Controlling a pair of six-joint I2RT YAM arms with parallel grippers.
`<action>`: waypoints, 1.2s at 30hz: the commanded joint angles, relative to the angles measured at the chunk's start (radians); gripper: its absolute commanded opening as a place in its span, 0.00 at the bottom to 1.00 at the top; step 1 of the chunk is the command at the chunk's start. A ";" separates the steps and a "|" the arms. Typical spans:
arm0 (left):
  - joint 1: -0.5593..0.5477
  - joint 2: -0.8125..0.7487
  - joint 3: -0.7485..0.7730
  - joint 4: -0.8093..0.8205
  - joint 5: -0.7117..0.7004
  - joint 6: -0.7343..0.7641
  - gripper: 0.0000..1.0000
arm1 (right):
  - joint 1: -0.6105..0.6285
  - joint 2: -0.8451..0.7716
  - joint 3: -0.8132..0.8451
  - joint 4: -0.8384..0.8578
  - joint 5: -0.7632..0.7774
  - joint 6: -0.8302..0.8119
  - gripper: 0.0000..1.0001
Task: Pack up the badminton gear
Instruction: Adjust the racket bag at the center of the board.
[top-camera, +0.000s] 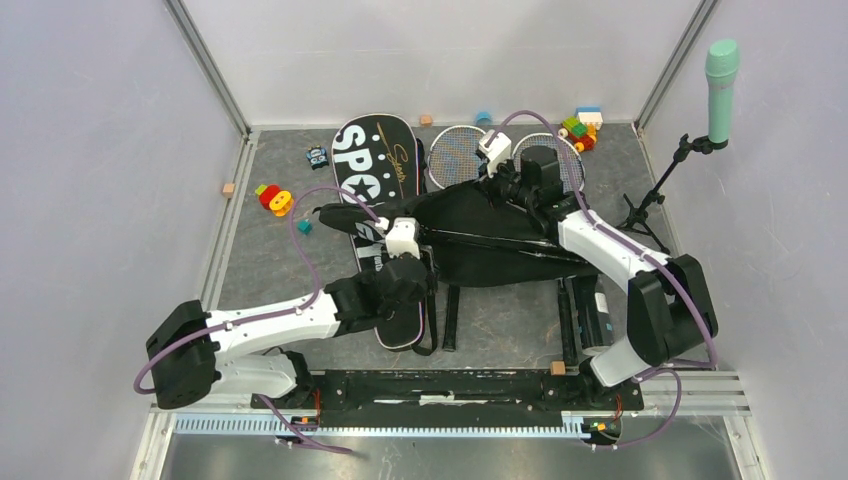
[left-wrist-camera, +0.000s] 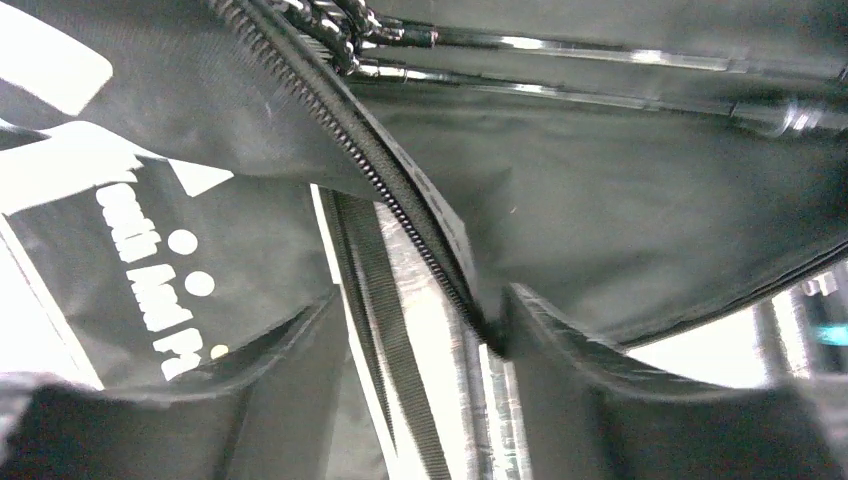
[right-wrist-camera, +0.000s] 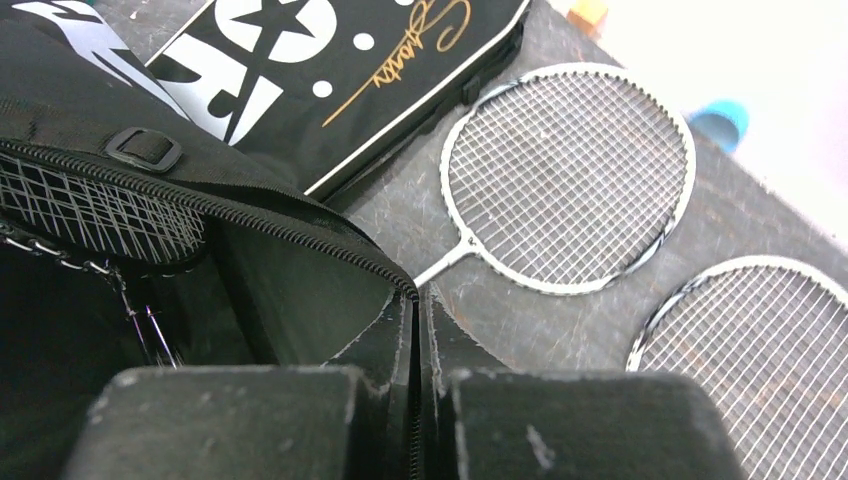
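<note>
An open black racket bag lies across the middle of the table, over a second black bag lettered "SPORT". A racket head shows inside the open bag. My right gripper is shut on that bag's zipper edge at its far end. My left gripper is open at the bag's other end. The zipper edge runs between its fingers and touches the right one. Two white rackets lie flat beyond the bag.
A mint-green microphone on a black stand rises at the right wall. Small toy blocks and a toy car lie near the back and left. A long black tube lies beside the right arm's base.
</note>
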 joint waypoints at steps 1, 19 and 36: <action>-0.007 -0.037 -0.008 -0.028 0.028 0.176 0.83 | -0.014 0.028 0.014 0.133 -0.157 -0.133 0.00; 0.532 -0.220 0.493 -0.563 0.922 1.597 1.00 | -0.020 0.056 0.040 0.026 -0.219 -0.275 0.00; 0.748 0.287 0.784 -1.065 1.186 2.157 0.95 | -0.020 0.027 0.038 -0.057 -0.256 -0.264 0.00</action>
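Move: The racket bag's tapered left end lies about 8 cm ahead of the left hand, some 13 cm to its left and 6 cm lower; that hand is already half open at the bag's near zip edge. Under it the SPORTS bag is centred about 9 cm ahead and 12 cm left, 11 cm down. From the right hand, which pinches the far zip edge, the tapered end is roughly 9 cm back, 28 cm left and 11 cm lower; the nearest white racket's head is 9 cm ahead, 7 cm left, 16 cm down. The left fingers open wide and come free of the near zip edge; the hand lifts high over the bag, going left and forward, then sinks towards the tapered end, finishing some 10 cm farther left and still higher than it began. Its wrist swings clockwise until the fingers point down and right. The right hand keeps its pinch on the far zip edge, turning about 15 degrees counter-clockwise. ##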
